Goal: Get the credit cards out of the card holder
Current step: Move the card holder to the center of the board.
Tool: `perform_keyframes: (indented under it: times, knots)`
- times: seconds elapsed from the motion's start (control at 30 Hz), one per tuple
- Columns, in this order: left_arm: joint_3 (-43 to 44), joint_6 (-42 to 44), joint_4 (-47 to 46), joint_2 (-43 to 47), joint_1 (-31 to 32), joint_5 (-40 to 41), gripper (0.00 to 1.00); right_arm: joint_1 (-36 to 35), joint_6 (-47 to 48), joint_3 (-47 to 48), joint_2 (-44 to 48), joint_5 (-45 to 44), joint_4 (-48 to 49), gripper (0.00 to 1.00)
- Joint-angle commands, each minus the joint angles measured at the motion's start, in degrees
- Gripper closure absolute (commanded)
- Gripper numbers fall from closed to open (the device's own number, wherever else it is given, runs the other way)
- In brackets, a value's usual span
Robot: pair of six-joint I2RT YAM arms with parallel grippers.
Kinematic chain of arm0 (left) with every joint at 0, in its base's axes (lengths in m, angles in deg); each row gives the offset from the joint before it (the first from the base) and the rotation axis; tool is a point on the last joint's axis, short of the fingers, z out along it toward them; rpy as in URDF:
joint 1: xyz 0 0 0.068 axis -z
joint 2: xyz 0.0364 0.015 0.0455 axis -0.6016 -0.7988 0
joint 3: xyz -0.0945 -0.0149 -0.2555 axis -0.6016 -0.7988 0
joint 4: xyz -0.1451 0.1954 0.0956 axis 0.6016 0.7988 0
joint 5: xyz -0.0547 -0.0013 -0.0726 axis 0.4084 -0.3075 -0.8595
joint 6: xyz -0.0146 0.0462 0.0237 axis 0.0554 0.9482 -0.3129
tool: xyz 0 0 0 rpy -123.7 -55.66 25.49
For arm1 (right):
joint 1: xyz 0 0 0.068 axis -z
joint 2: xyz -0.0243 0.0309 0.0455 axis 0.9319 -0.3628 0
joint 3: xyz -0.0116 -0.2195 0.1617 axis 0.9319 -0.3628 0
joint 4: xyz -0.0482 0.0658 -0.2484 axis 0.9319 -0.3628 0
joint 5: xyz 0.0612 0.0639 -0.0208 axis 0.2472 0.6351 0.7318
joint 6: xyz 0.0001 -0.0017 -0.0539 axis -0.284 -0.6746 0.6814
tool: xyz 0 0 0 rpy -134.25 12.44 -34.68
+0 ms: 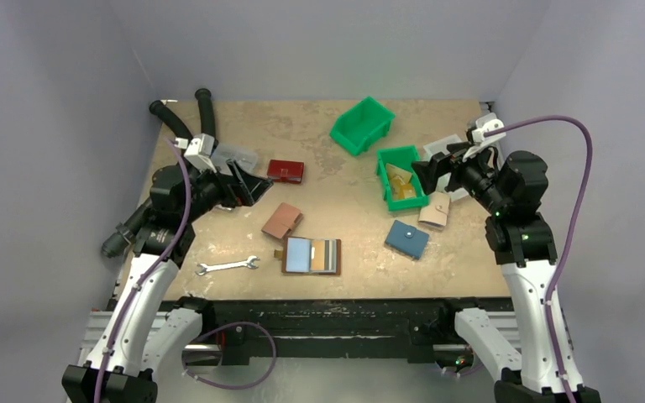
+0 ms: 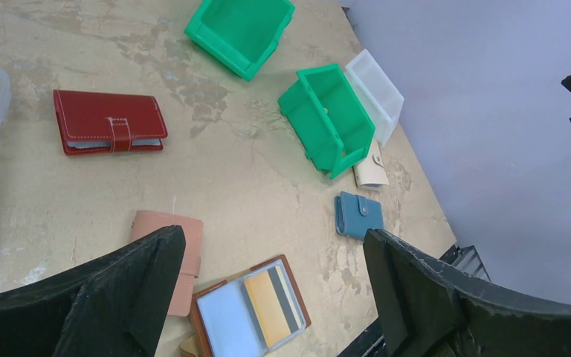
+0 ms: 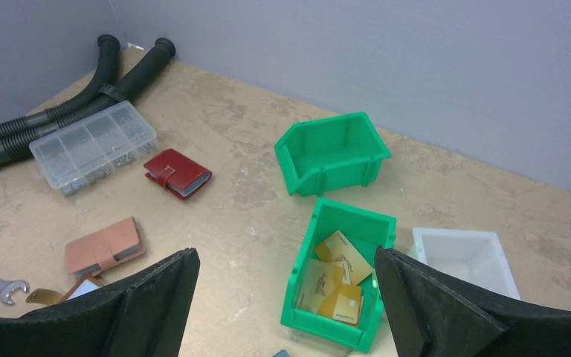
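Note:
The brown card holder (image 1: 311, 256) lies open near the table's front middle. Its clear sleeves show a light blue credit card (image 2: 225, 321) and a gold one with a grey stripe (image 2: 275, 297). My left gripper (image 1: 250, 186) hovers open to the holder's back left, nothing between its fingers; in the left wrist view the holder (image 2: 297, 286) sits below the open left gripper (image 2: 271, 245). My right gripper (image 1: 422, 174) hangs open over the green bin (image 3: 364, 223), which holds several gold cards (image 3: 334, 279). Only a corner of the holder (image 3: 85, 286) shows in the right wrist view.
A red wallet (image 1: 285, 170), a pink wallet (image 1: 282, 220), a blue snap pouch (image 1: 407, 239) and a beige wallet (image 1: 434, 210) lie shut around the holder. A wrench (image 1: 228, 266) lies front left. A second green bin (image 1: 362, 124), a white bin (image 3: 461, 256), a clear organiser box (image 3: 93, 145) and black hoses (image 1: 189, 113) stand at the back.

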Motion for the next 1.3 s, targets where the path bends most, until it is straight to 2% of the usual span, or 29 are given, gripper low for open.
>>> perform_keyframes:
  times: [0.0,0.2,0.33,0.43,0.53,0.6,0.73,0.87,0.97,1.1,1.27]
  knots:
    - [-1.43,-1.65,-2.54,1.14,-0.12,-1.80,0.00,0.23,0.61,-0.60,0.36,1.37,0.68,0.01]
    - [-4.25,-3.57,-5.46,1.54,-0.12,-3.71,0.00,0.16,4.38,-2.25,0.00,2.40,0.54,0.01]
    - [-8.42,-6.22,-7.98,0.82,0.01,-6.82,0.01,0.22,18.86,-3.96,-3.04,4.26,-6.63,0.01]
    - [-10.41,-5.42,-6.19,0.70,1.47,-5.88,0.04,0.14,28.14,-4.74,-6.43,10.73,-13.18,0.01]
    - [-12.38,-5.35,-6.01,0.56,8.24,0.15,0.06,0.08,32.86,-6.79,-9.08,16.33,-15.15,0.01]
    - [-12.58,-4.97,-5.35,-0.93,14.86,7.34,0.09,0.06,34.50,-8.63,-10.06,16.95,-14.56,0.01]
    - [-11.96,-3.19,-2.59,-5.39,26.26,19.11,0.15,0.08,43.76,-12.45,-11.16,18.58,-17.38,0.01]
    - [-11.03,-2.19,-2.21,-11.79,32.07,26.26,0.25,0.06,44.85,-16.63,-10.52,19.33,-15.22,0.01]
    - [-7.08,0.58,1.76,-17.83,36.53,34.56,0.32,0.00,42.98,-18.42,-10.68,21.07,-12.76,0.01]
    - [-2.12,1.23,7.75,-25.06,42.37,43.70,0.34,0.00,43.14,-19.42,-11.08,21.40,-12.65,0.01]
    - [-1.17,-0.32,8.76,-28.24,45.05,46.74,0.34,0.02,43.43,-19.98,-11.53,22.03,-12.72,0.01]
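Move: The open card holder lies about 12 cm right of the left hand, 7 back and 26 below. The tan holder is 3 cm ahead and 5 right of that hand, the wrench 9 back and 8 left. From the right hand, the blue holder is level ahead, 4 cm left and 35 below; the open one is 26 left and 5 back; the card-filled green bin is 17 ahead, 6 left. Left hand drops some 20 cm rightwards over the open holder, fingers part-closing; right hand sinks towards blue holder. ##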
